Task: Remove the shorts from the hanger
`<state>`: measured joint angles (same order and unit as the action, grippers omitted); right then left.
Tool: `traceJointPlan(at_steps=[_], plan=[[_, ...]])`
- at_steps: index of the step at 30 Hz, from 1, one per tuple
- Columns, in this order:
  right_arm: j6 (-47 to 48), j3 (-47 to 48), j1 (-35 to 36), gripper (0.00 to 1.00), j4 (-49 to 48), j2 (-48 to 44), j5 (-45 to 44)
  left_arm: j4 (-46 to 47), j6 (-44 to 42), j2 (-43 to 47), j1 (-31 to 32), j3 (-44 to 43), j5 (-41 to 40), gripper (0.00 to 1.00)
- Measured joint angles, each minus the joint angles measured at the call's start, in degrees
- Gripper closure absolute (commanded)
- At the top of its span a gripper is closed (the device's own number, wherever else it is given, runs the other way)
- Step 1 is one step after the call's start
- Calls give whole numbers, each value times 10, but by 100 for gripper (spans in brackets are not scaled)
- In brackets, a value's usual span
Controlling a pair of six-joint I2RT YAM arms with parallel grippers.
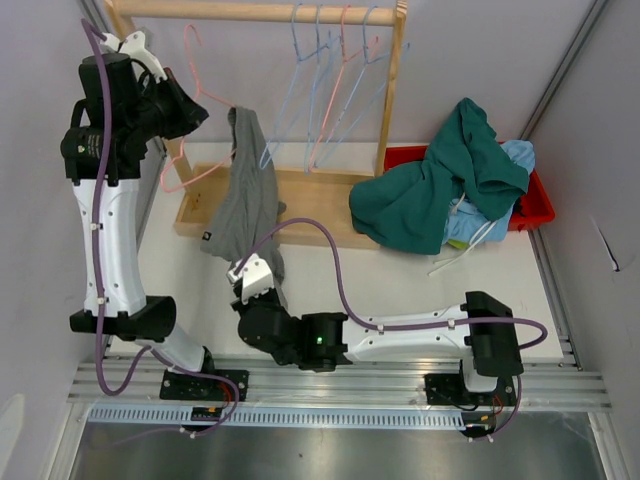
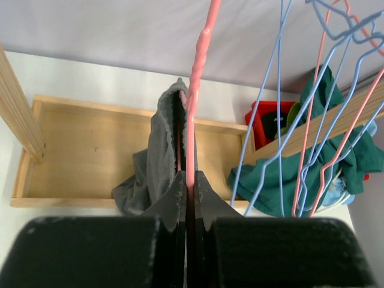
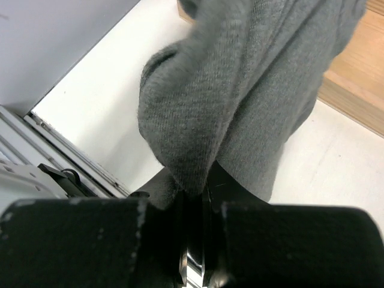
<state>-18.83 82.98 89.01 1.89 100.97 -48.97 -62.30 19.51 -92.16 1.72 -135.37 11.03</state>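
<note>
Grey shorts (image 1: 245,195) hang from one end of a pink hanger (image 1: 212,97) in front of the wooden rack. My left gripper (image 1: 198,114) is shut on the pink hanger's wire, high at the left. In the left wrist view the pink hanger (image 2: 198,72) runs up from between the closed fingers of that gripper (image 2: 191,177), with the grey shorts (image 2: 159,150) draped just beyond. My right gripper (image 1: 264,262) is low, shut on the bottom fold of the shorts. In the right wrist view the grey cloth (image 3: 240,90) is pinched in the right gripper (image 3: 195,191).
Several empty blue and pink hangers (image 1: 330,90) hang on the rack's rail beside its right post (image 1: 392,90). The rack's wooden base (image 1: 310,195) lies behind the shorts. A red bin (image 1: 535,208) at the right holds dark teal shorts (image 1: 440,190) and light blue shorts (image 1: 517,155).
</note>
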Motion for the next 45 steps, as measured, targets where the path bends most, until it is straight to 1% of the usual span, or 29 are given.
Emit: traceJointPlan(at_steps=[4, 7, 11, 15, 18, 20, 22, 24, 26, 30, 33, 36, 39, 42, 45], plan=[[12, 2, -10, 100, -4, 0, 15, 15, 0, 28, 0, 61, 16, 100], [32, 15, -37, 100, -5, 0, 43, 46, -5, 74, 0, 139, 20, 100], [62, 79, -92, 100, -5, 17, 88, 79, -18, 171, 14, 267, -5, 100], [74, 140, -155, 100, -7, 39, 117, 75, -26, 275, 26, 374, -38, 100], [73, 144, -184, 100, -3, 43, 120, 69, -33, 315, 27, 401, -71, 100], [68, 116, -186, 100, -10, 36, 117, 69, -34, 330, 27, 409, -100, 100], [54, 38, -181, 100, -20, 8, 114, 73, -33, 347, 27, 419, -129, 100], [33, -35, -176, 100, -17, -19, 109, 78, -29, 363, 27, 427, -140, 100], [6, -105, -174, 100, 5, -49, 103, 81, -23, 377, 27, 428, -136, 100], [-38, -210, -173, 100, 49, -113, 72, 90, -15, 388, 27, 431, -121, 100], [-69, -261, -161, 100, 90, -187, 33, 130, -16, 409, 27, 499, -135, 100], [-94, -280, -145, 100, 144, -276, -14, 176, -16, 440, 27, 621, -149, 100], [-88, -280, -146, 100, 173, -368, -63, 208, -16, 464, 27, 731, -154, 100], [-28, -267, -157, 100, 173, -450, -108, 226, -14, 481, 27, 805, -153, 100], [56, -218, -185, 100, 152, -485, -139, 247, -7, 508, 27, 842, -153, 100]])
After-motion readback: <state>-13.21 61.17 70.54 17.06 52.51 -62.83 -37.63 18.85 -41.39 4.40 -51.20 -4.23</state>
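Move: Held in the left fingers by its top, the pink hanger still carries the grey shorts, whose middle is about level with that hand, 5 cm to its right and 18 cm below. The other hangers hang some 16 cm right and 9 cm ahead of it, about 5 cm lower. From the right hand, already gripping the shorts' lower part, the red bin lies roughly 32 cm ahead, 48 cm right and 22 cm below; the green shorts are about 30 cm ahead, 42 cm right and 15 cm below. Keeping its pinch on the grey shorts, the right hand first pushes forward about 14 cm while rising, then sweeps some 30 cm right towards the red bin, dipping before it climbs, drawing back slightly and turning about 30 degrees clockwise. The left hand keeps hold of the pink hanger and draws it back, then steeply down, away from the shorts. ##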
